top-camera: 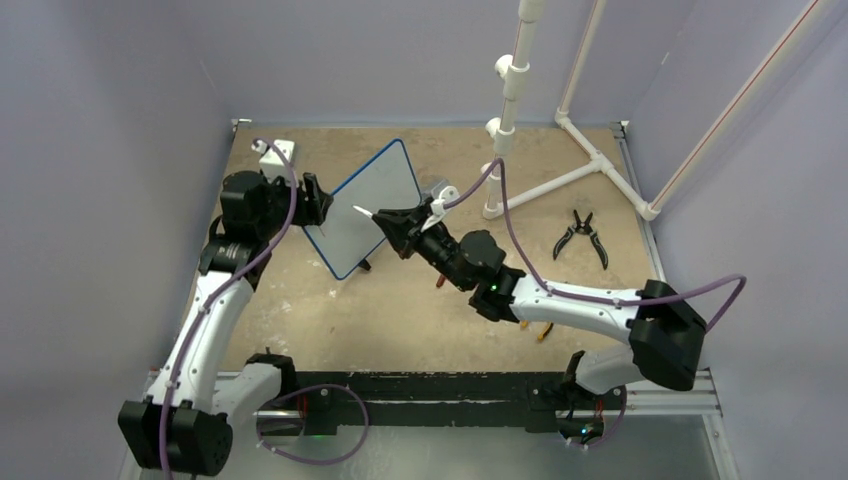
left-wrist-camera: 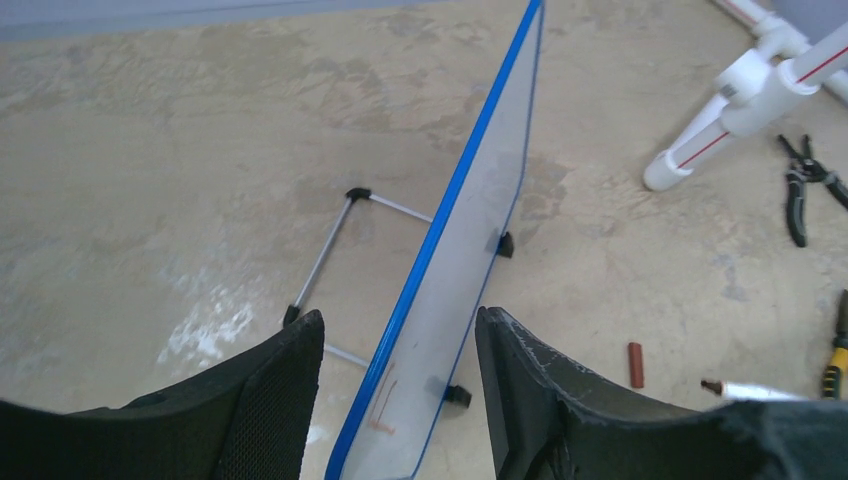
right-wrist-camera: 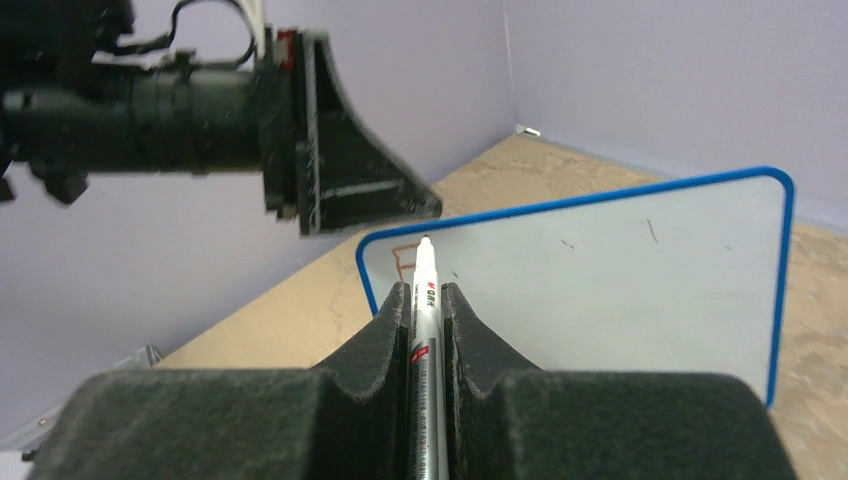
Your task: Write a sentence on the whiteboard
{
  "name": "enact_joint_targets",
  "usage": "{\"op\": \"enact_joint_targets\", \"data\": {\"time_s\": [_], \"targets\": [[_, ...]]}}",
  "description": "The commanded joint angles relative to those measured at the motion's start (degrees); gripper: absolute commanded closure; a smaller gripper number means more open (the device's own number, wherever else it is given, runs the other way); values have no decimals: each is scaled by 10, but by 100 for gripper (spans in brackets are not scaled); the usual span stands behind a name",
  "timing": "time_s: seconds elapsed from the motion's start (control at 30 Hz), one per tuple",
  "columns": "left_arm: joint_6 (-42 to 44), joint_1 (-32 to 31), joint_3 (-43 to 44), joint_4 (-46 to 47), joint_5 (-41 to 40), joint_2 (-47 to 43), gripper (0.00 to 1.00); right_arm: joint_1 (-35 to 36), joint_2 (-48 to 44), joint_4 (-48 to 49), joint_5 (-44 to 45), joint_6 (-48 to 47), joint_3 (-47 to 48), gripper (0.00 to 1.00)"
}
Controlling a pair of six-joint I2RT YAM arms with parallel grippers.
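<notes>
The whiteboard [top-camera: 375,205] stands tilted on its wire stand [left-wrist-camera: 325,255], blue-rimmed, at the table's back left. My left gripper [top-camera: 318,205] is open, and its fingers [left-wrist-camera: 285,395] straddle the board's near edge [left-wrist-camera: 470,240] with gaps on both sides. My right gripper [right-wrist-camera: 427,290] is shut on a white marker [right-wrist-camera: 425,275], uncapped, whose tip is clear of the board's face [right-wrist-camera: 600,290] near its upper left corner. Of the sentence only a short red stroke [right-wrist-camera: 405,255] shows there, and it also shows as a red mark [left-wrist-camera: 385,400] in the left wrist view.
Black pliers [top-camera: 582,238] lie at the right. A white PVC pipe frame [top-camera: 560,170] stands at the back right. The marker's red cap [left-wrist-camera: 635,364] lies on the table beside a yellow-handled tool [left-wrist-camera: 838,350]. A small white box [top-camera: 278,152] sits on my left arm's wrist.
</notes>
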Motion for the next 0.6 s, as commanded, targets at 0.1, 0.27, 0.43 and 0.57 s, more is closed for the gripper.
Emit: {"op": "enact_joint_targets", "data": {"time_s": [0.1,0.27,0.43,0.57], "targets": [[5,2,105,35,150,146,43,-4,-101,-34,46,2,-59,100],[31,2,133,31,185,213,43,-4,-156,-42,65,2,-93,100],[57,2,138,11,229,254,57,-4,-192,-49,75,0,-113,100],[73,2,128,5,281,262,81,-4,-205,-53,73,-1,-117,100]]}}
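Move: The whiteboard's top edge is what the left hand goes for: its middle lies about 6 cm ahead, 6 cm to the right and 4 cm below. The strokes already written sit some 2 cm back, level sideways and 7 cm down; the red cap is about 10 cm back, 21 cm right, 25 cm lower. From the right hand, holding the marker, the edge's middle is roughly 11 cm ahead, 8 cm left and 9 cm below, the strokes 4 cm ahead, 14 cm left, 12 cm below. The whiteboard's top edge is taken between the left fingers nearer its middle: the left hand swings about 8 cm forward and right, then sinks some 5 cm, turning about 20 degrees clockwise and tipping down while its fingers begin to close around the edge. The right hand keeps the marker pinched and draws it off to the right, slightly back. ##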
